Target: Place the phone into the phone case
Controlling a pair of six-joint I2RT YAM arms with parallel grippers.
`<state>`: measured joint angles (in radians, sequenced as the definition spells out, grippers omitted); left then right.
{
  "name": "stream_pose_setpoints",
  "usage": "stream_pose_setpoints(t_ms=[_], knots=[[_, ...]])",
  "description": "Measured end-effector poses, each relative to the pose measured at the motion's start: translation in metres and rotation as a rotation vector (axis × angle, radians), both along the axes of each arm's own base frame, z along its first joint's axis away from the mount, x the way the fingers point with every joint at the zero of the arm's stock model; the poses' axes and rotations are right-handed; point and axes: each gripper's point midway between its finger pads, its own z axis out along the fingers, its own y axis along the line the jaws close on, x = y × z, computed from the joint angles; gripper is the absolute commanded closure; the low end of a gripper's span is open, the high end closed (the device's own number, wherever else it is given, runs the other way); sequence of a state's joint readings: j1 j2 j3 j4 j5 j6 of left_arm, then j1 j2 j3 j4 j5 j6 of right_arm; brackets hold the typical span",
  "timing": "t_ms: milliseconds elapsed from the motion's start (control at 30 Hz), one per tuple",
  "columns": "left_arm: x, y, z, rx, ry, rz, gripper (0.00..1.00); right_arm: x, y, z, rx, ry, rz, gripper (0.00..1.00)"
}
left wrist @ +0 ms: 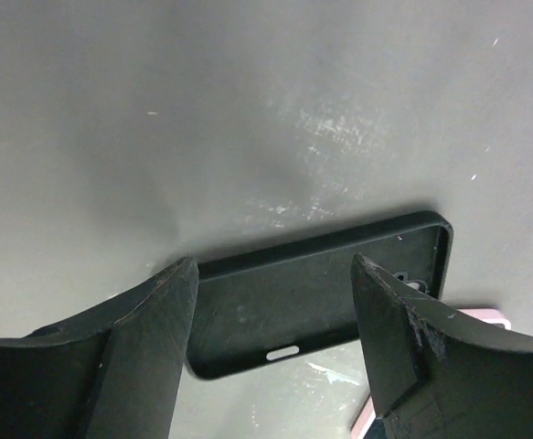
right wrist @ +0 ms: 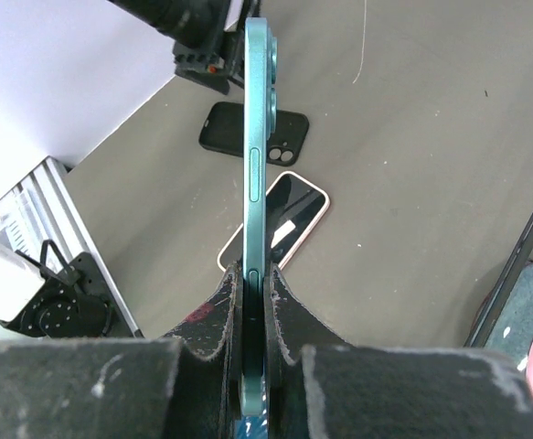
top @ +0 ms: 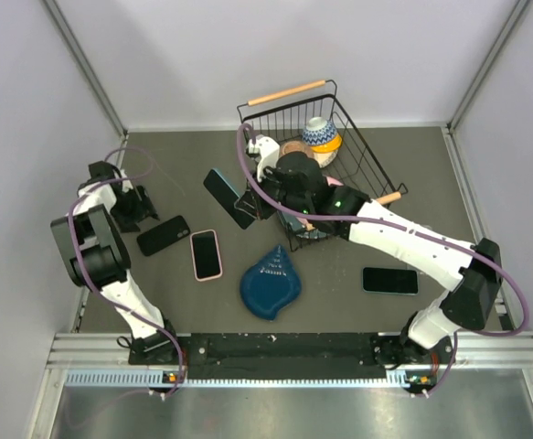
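Note:
A teal phone (right wrist: pixel 255 155) stands on edge, clamped between the fingers of my right gripper (right wrist: pixel 255 293), which is shut on it. From above, this phone (top: pixel 227 196) hangs over the table left of the basket. The empty black phone case (left wrist: pixel 312 293) lies flat on the table, open side up. My left gripper (left wrist: pixel 273 265) hovers just over it with its fingers spread wide and nothing between them. In the top view the case (top: pixel 163 235) lies just right of the left gripper (top: pixel 141 212). The right wrist view shows the case (right wrist: pixel 252 131) beyond the held phone.
A phone in a pink case (top: pixel 206 254) lies screen up right of the black case. A blue teardrop dish (top: pixel 271 282) sits at centre front and another dark phone (top: pixel 390 280) at the right. A wire basket (top: pixel 357 151) holding a bowl stands at the back.

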<state>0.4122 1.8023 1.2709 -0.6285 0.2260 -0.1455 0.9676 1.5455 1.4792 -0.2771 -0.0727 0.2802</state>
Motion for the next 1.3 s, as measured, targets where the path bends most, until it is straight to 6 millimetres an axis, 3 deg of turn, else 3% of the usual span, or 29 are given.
stream_pose_setpoints(t_ms=[100,267,467,567,600,633,700,733,800,833,1100,1300], knots=[[-0.002,-0.015,-0.019,0.001,0.058,-0.083,0.28,-0.001,-0.001,0.002,0.001,-0.005,0.001,1.0],[0.0,-0.032,-0.024,0.043,0.09,-0.18,0.3,-0.002,-0.006,0.005,-0.001,-0.023,0.0,1.0],[0.002,-0.032,-0.033,0.111,0.131,-0.215,0.33,-0.003,-0.008,0.005,-0.003,-0.033,0.002,1.0],[0.002,-0.031,-0.033,0.138,0.14,-0.22,0.39,-0.004,-0.01,0.004,-0.006,-0.034,0.002,1.0],[0.001,-0.031,-0.034,0.145,0.144,-0.221,0.42,-0.004,-0.011,0.004,-0.005,-0.035,0.002,1.0],[0.001,-0.032,-0.034,0.151,0.146,-0.225,0.54,-0.004,-0.012,0.003,-0.006,-0.036,0.002,1.0],[0.002,-0.034,-0.034,0.156,0.147,-0.235,0.65,-0.004,-0.013,0.003,-0.007,-0.037,0.002,1.0],[0.002,-0.036,-0.034,0.158,0.145,-0.24,0.79,-0.005,-0.013,0.004,-0.005,-0.038,0.002,1.0],[0.003,-0.036,-0.034,0.171,0.148,-0.251,0.96,-0.005,-0.014,0.004,-0.004,-0.039,0.002,1.0],[0.003,-0.036,-0.033,0.178,0.148,-0.248,1.0,-0.005,-0.014,0.005,-0.003,-0.039,0.002,1.0],[-0.016,-0.026,-0.033,0.208,0.235,-0.102,1.0,-0.006,-0.015,0.007,0.016,-0.017,0.0,1.0],[-0.066,-0.029,-0.029,0.176,0.329,0.045,1.0,-0.008,-0.005,0.002,0.048,0.048,0.002,1.0]])
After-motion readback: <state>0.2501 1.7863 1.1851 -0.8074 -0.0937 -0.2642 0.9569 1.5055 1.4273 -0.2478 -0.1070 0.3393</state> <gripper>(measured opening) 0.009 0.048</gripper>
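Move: The black phone case lies about 3 cm right of the left gripper's open fingers, some 3 cm back and 4 cm below. The pink-rimmed phone is roughly 17 cm to the gripper's right and 9 cm back, the blue dish about 36 cm right and 18 cm back. From the right hand, already holding the phone up, the case is some 26 cm left, 11 cm forward and 28 cm down. Bring the left gripper down and to the right onto the black case, about 3.5 cm each way, turning it slightly clockwise. Shut the fingers fully there, then draw back towards the base about 6 cm, tipping the fingers to point straighter down and turning counter-clockwise, to drag the case by its rim. Keep the phone gripped in the right hand, nearly still. ##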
